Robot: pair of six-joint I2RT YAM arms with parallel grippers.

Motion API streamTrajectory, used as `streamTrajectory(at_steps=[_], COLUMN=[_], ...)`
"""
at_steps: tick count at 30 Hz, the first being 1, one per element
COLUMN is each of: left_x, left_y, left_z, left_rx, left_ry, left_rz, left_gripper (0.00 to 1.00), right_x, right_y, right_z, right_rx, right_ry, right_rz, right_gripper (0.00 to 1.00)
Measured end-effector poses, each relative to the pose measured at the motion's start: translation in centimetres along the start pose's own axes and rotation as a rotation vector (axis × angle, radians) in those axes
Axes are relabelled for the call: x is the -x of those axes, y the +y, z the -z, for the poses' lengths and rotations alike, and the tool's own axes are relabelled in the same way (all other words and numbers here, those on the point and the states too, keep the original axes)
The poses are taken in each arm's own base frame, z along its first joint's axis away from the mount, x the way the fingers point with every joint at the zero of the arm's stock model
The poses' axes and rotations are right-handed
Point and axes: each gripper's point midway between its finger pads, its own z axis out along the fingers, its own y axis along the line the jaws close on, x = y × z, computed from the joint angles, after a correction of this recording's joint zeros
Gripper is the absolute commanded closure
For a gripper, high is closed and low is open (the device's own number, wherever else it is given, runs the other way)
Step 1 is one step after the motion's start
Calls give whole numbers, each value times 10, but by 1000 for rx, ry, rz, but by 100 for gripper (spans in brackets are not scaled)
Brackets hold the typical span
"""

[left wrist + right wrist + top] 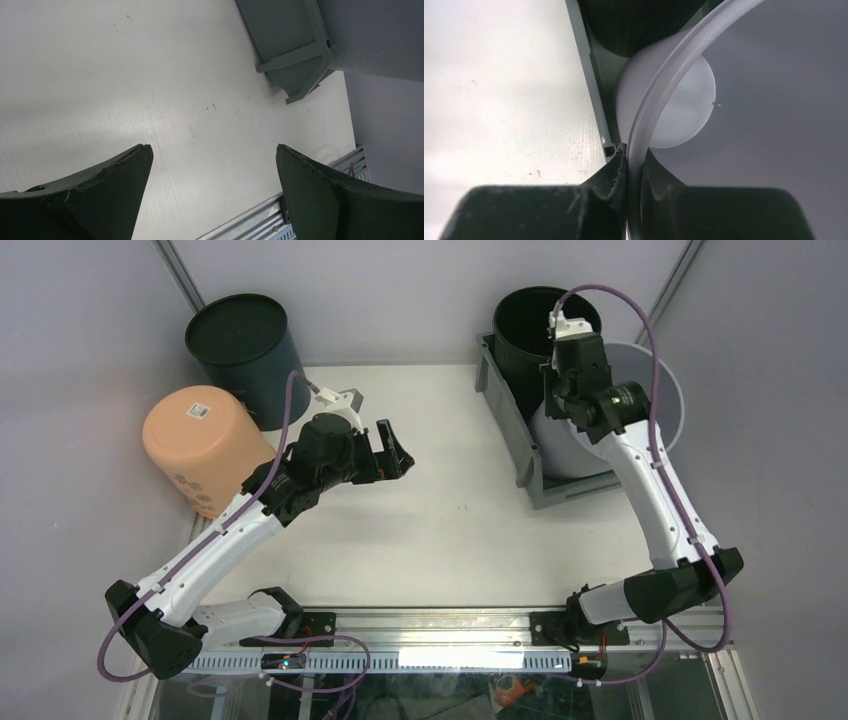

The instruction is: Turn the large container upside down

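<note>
The large container (508, 425) is a grey rectangular bin standing open side up at the right of the table; its wall also shows in the left wrist view (295, 55) and the right wrist view (591, 75). Inside it are a dark bucket (530, 325) and a pale grey bucket (668, 390) that leans to the right. My right gripper (634, 160) is shut on the pale grey bucket's thin rim (659, 90), over the bin (562, 405). My left gripper (398, 455) hangs open above the table's middle, its fingers (120, 190) wide apart with nothing between them.
An orange bucket (200, 440) lies bottom up at the left edge, with another dark bucket (240, 345) behind it in the back left corner. Grey walls close in on both sides. The metal rail (440, 625) runs along the near edge.
</note>
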Motion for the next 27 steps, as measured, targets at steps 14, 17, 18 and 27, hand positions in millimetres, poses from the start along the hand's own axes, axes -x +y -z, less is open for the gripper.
streamTrajectory(at_steps=[14, 17, 18, 27], left_x=[97, 110, 114, 140], left_y=[58, 43, 38, 5], left_z=[37, 54, 60, 104], left_rx=[184, 139, 124, 29], left_ry=[-185, -216, -226, -312], left_rz=[40, 40, 39, 41], left_gripper=[1, 1, 1, 1], right_x=[93, 99, 99, 29], right_y=[48, 93, 106, 242], right_z=[161, 176, 175, 126], right_rx=[546, 760, 814, 1109], right_ry=[-423, -439, -428, -136], right_rz=[-277, -303, -310, -373], right_gripper=[100, 100, 100, 100])
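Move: Pinched by its near-left rim in the right hand, the large grey container has its middle about 13 cm right, 2 cm back and 12 cm below that hand; the open table it is carried over lies some 31 cm left, 17 cm back and 30 cm down. The black container stands about 13 cm ahead and 2 cm right. From the left hand, the large container is roughly 44 cm right and 7 cm ahead, the orange container some 42 cm left and nearly level fore-and-aft. Keeping its pinch on the rim, the right hand lifts the large container about 16 cm and draws back some 8 cm, then swings roughly 25 cm left over the open table, sinking again late, while the wrist rolls its left side up and turns counter-clockwise, almost 70 degrees in all. The wide-open left hand shifts left and a little forward, then rises. ##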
